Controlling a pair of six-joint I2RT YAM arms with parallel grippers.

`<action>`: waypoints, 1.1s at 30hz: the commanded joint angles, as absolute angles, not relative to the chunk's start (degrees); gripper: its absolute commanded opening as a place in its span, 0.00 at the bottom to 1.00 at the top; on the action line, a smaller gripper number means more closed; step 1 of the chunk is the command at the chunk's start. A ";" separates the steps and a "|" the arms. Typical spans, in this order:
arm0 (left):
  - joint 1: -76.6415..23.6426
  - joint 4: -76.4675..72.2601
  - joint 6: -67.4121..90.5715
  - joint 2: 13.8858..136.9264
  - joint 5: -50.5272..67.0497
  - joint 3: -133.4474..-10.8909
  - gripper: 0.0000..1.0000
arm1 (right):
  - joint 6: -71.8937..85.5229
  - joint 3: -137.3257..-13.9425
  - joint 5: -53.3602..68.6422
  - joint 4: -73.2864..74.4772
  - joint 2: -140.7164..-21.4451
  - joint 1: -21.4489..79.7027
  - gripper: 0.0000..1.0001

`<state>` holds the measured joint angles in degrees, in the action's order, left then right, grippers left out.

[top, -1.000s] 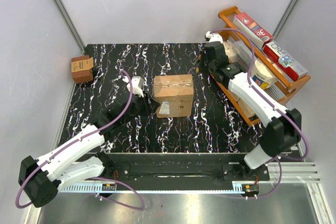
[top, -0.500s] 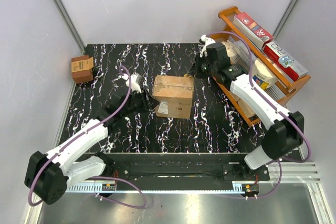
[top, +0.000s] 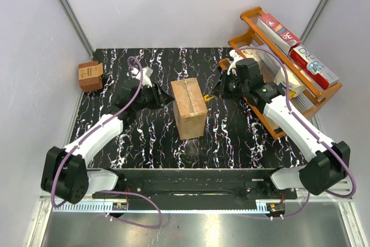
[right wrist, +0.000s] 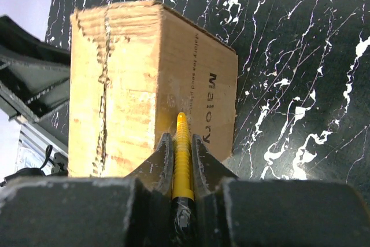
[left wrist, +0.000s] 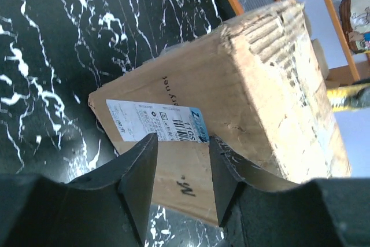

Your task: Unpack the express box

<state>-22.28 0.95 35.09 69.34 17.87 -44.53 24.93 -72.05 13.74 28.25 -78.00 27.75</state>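
Observation:
The express box [top: 189, 106] stands mid-table, a brown carton with its top flaps closed along a seam. In the left wrist view its side [left wrist: 254, 102] carries a white shipping label [left wrist: 159, 121]. My left gripper [top: 162, 95] sits at the box's left side, open, with the labelled face just beyond its tips [left wrist: 182, 160] and nothing between them. My right gripper [top: 218, 91] is at the box's right side, shut on a yellow ridged tool [right wrist: 181, 143]. The tool's tip points at the face printed "Malory" [right wrist: 213, 108], close to the top edge.
A much smaller, darker brown box [top: 91, 75] sits off the table's back left corner. The orange rack [top: 252, 13] with cartons and packets stands at the back right, close behind my right arm. Grey walls close in the back and both sides.
The box has been turned about a quarter turn, so its label faces left. My left gripper moved back to its left side and opened wider. My right gripper came toward the box.

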 commanded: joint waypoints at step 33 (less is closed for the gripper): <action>-9.84 9.59 33.84 66.97 47.44 -54.94 0.67 | 0.35 -80.68 23.38 23.12 -71.28 38.05 0.00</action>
<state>-10.07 12.38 32.25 67.11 35.27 -54.74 4.80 -81.10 16.95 29.08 -72.27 33.98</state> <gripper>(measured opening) 0.717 0.152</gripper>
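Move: The express box stands between the hands, its middle about 8 cm to the left hand's right, 1 cm ahead and 6 cm lower. From the right hand, which holds the yellow knife, it is some 10 cm left, level ahead and 11 cm down. The wooden rack's middle is roughly 26 cm right of the right hand, 13 cm ahead and 10 cm down; the small carton is about 20 cm ahead, 32 cm left and 12 cm below the left hand. Forward along the box's left side the left hand goes about 4 cm, then left, and finally up some 5 cm and back, opening its fingers wider and coming off the box. The right hand eases back and left a centimetre or so at the right side, then rises about 10 cm, fingers tipping up some 25 degrees and swinging counter-clockwise, still gripping the knife, which ends over the box's right edge. ##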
